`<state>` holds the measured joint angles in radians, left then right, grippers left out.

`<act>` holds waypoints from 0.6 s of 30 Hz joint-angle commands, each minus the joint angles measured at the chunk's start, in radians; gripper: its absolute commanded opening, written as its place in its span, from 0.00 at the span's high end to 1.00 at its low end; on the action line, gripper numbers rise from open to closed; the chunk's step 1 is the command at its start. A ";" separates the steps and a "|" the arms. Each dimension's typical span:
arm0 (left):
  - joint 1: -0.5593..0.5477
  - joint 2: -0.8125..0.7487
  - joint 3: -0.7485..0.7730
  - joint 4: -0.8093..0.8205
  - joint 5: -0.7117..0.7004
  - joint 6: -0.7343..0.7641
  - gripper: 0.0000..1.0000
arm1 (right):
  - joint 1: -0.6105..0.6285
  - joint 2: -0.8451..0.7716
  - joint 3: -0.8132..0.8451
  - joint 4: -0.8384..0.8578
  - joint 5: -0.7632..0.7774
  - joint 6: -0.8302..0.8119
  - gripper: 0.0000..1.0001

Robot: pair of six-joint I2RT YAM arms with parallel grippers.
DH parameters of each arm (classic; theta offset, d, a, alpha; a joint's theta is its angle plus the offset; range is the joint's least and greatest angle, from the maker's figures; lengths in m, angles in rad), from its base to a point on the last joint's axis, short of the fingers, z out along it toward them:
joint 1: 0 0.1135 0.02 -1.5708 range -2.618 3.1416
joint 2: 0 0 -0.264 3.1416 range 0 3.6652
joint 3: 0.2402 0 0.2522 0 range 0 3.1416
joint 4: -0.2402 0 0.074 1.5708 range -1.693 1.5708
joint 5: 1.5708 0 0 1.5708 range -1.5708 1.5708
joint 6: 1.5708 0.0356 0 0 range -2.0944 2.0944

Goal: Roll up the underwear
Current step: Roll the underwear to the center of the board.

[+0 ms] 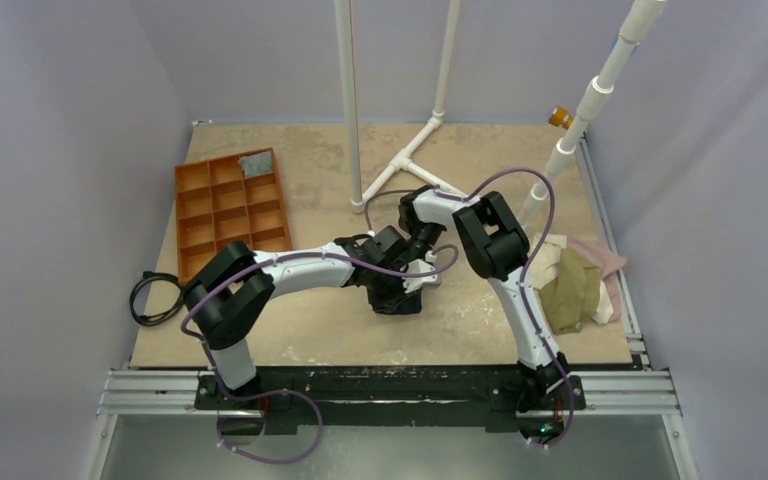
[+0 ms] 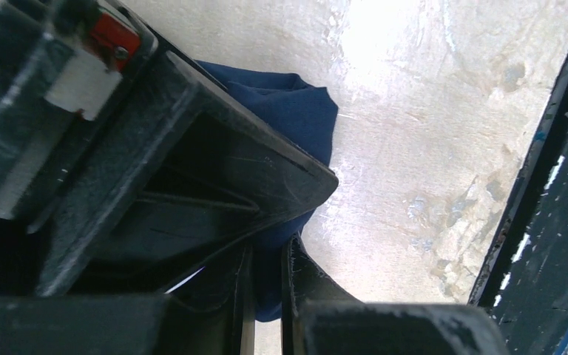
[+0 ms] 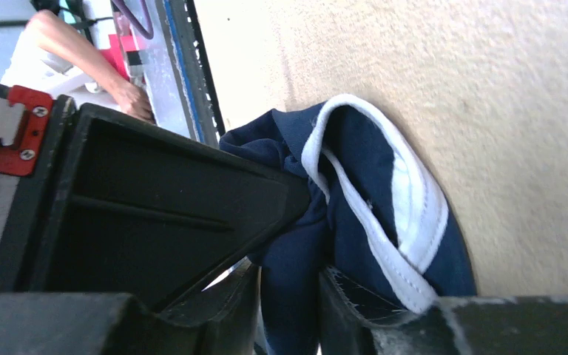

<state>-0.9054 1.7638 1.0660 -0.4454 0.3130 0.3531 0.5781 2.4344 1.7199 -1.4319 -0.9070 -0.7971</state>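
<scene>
The underwear is navy cloth with a white trim, bunched on the tan table at its middle. In the right wrist view a fold of it fills the gap between the fingers of my right gripper, which is opening. In the left wrist view another part of the underwear runs down into my left gripper, whose narrow jaws pinch the cloth. From above, the left gripper and right gripper meet tip to tip and hide most of the garment.
An orange compartment tray lies at the back left with a grey cloth in one cell. White pipe stands rise behind the arms. An olive-green garment and pink cloth lie at the right edge.
</scene>
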 commanded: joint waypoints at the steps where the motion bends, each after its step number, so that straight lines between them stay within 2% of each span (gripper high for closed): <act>1: -0.018 0.091 -0.023 0.047 0.061 -0.013 1.00 | -0.009 0.000 -0.016 0.218 0.157 -0.060 0.60; 4: -0.018 0.111 -0.013 0.040 0.060 -0.008 1.00 | -0.025 -0.024 -0.021 0.217 0.166 -0.058 0.51; 7: -0.018 0.123 -0.008 0.037 0.056 -0.007 1.00 | -0.041 -0.043 -0.026 0.213 0.180 -0.060 0.47; 18: -0.018 0.159 0.022 0.016 0.031 -0.018 1.00 | -0.104 -0.091 -0.056 0.178 0.213 -0.091 0.46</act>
<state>-0.9081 1.8225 1.1175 -0.4175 0.3733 0.3401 0.4934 2.3650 1.6817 -1.4422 -0.8440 -0.7933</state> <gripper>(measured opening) 0.087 0.522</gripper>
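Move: The left hand already pinches the underwear's narrow navy strip; the strip's middle lies about 3 cm to its right, 2 cm ahead and barely 1 cm lower. The right hand's parting jaws straddle the same strip, whose middle is roughly 2 cm ahead of them and level sideways, 1 cm down. The left corner of the white pipe frame stands some 17 cm ahead of the left hand and 7 cm to its left; the green cloth lies about 31 cm to the right of the right hand, nearly level with it. Keeping its pinch on the underwear and staying low over the table, the left hand draws the cloth about 2 cm to the right, its wrist hardly turning. Meanwhile the right hand goes on opening, from partly open to about half open, and eases off some 3 cm to the right, then forward too by about 2 cm, rising 1 cm early on, with the navy roll still between its spread jaws and its fingers still pointing back, left and down. ##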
